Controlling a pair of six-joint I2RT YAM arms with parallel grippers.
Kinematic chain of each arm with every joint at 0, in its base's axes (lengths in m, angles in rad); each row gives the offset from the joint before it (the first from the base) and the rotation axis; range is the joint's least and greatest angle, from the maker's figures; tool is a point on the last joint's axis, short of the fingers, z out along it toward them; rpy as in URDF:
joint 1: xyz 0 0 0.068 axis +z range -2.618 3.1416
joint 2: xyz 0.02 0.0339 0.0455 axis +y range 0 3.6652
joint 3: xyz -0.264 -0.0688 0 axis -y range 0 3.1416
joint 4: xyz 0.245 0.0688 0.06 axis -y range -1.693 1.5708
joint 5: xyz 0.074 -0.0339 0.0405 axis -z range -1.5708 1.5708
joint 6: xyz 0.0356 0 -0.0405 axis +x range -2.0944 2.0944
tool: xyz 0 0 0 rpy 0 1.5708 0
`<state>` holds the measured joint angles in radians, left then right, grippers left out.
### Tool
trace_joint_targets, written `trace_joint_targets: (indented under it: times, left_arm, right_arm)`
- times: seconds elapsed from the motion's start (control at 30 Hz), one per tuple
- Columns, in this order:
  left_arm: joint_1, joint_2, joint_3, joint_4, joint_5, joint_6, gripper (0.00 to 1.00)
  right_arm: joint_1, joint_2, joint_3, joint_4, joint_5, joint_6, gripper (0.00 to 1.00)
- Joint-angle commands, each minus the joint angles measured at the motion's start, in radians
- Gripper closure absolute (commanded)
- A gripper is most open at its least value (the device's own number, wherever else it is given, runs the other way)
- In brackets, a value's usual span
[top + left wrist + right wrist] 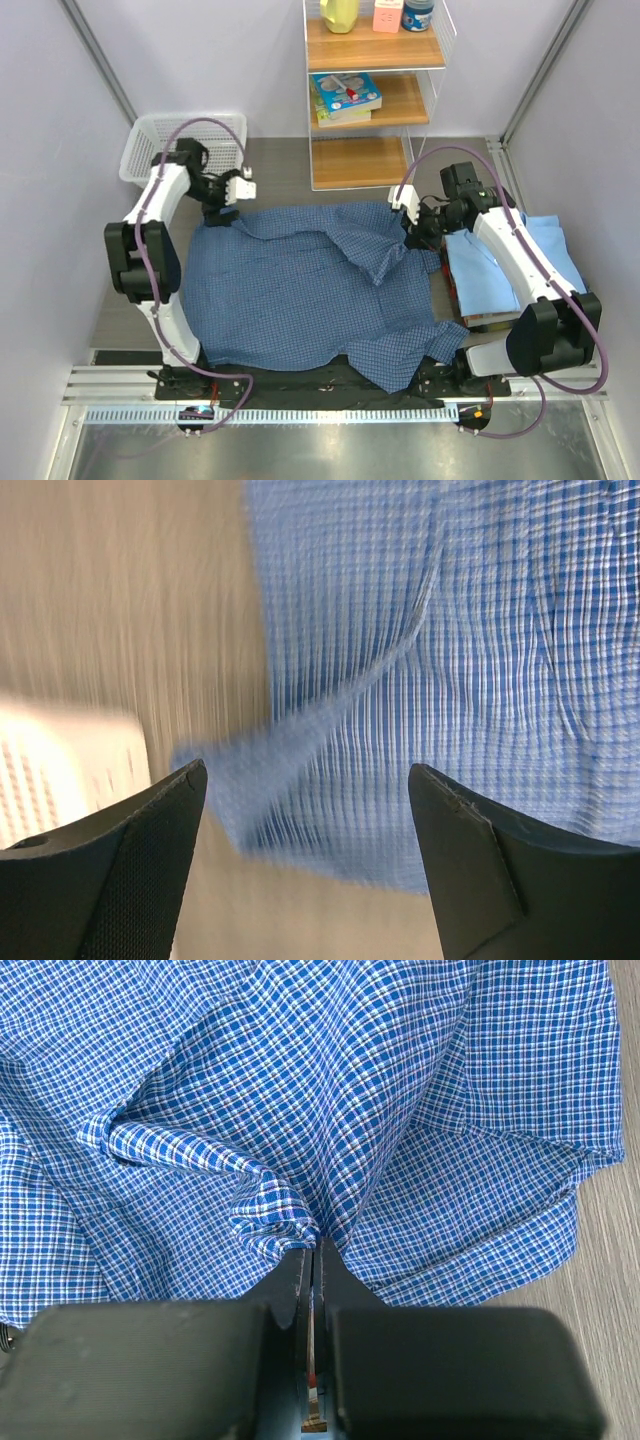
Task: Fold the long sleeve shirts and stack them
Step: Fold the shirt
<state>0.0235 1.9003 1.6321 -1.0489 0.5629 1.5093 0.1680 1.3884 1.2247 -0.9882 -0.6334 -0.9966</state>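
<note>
The dark blue checked long sleeve shirt (300, 290) lies spread across the table, with a bunched fold at its far right. My right gripper (405, 207) is shut on that fold, and the cloth gathers into the closed tips (312, 1245) in the right wrist view. My left gripper (240, 190) hangs open at the shirt's far left corner. Between its spread fingers (305, 770) I see that corner of the shirt (450, 630) and bare table below. The plain light blue shirt (560, 245) lies folded at the right, partly under the right arm.
A white mesh basket (150, 140) stands at the far left, just behind the left gripper, and its edge (50, 770) shows in the left wrist view. A wooden shelf unit (370, 100) with books and bottles stands at the back centre. Grey walls close in both sides.
</note>
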Motion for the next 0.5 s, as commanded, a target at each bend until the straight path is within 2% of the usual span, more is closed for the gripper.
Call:
trace_joint_targets:
  times: [0.0, 0.13, 0.23, 0.37, 0.47]
  left_arm:
    - [-0.103, 0.086, 0.04, 0.0, -0.102, 0.238, 0.18]
    - [-0.12, 0.222, 0.185, -0.116, -0.214, 0.238, 0.23]
    - [-0.08, 0.276, 0.296, -0.196, -0.271, 0.224, 0.3]
    - [-0.031, 0.243, 0.247, -0.255, -0.337, 0.275, 0.37]
    - [0.001, 0.22, 0.195, -0.272, -0.371, 0.29, 0.47]
  right_arm:
    - [-0.002, -0.006, 0.033, -0.003, -0.003, -0.005, 0.99]
    - [-0.004, -0.005, 0.048, 0.011, -0.002, 0.026, 0.99]
    - [-0.01, -0.002, 0.087, 0.034, -0.012, 0.075, 0.99]
    - [-0.025, 0.032, 0.162, 0.077, -0.044, 0.128, 0.99]
    - [-0.031, 0.075, 0.232, 0.086, -0.061, 0.161, 0.99]
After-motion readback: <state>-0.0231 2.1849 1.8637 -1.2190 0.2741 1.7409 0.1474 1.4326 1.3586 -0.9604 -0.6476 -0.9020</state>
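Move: The blue checked shirt's far left corner lies about 5 cm left of the open left hand, 2 cm ahead and some 10 cm below. Beyond that corner is the white basket, roughly 18 cm ahead and 9 cm left of that hand. From the right hand, already gripping a bunched fold, the corner is some 48 cm left, 12 cm ahead and 15 cm lower; the shelf's bottom board is about 24 cm ahead and 12 cm left. The shirt's far left corner is what the left hand drops towards, sinking about 6 cm while it swings right, edges forward, then sweeps back left over the cloth. The wrist tips some 20 degrees so the fingers point more steeply down, and they close partway around the corner's fold without shutting. The right hand keeps its pinch, first still, then lifts and carries its fold up and forward about 5 cm. ##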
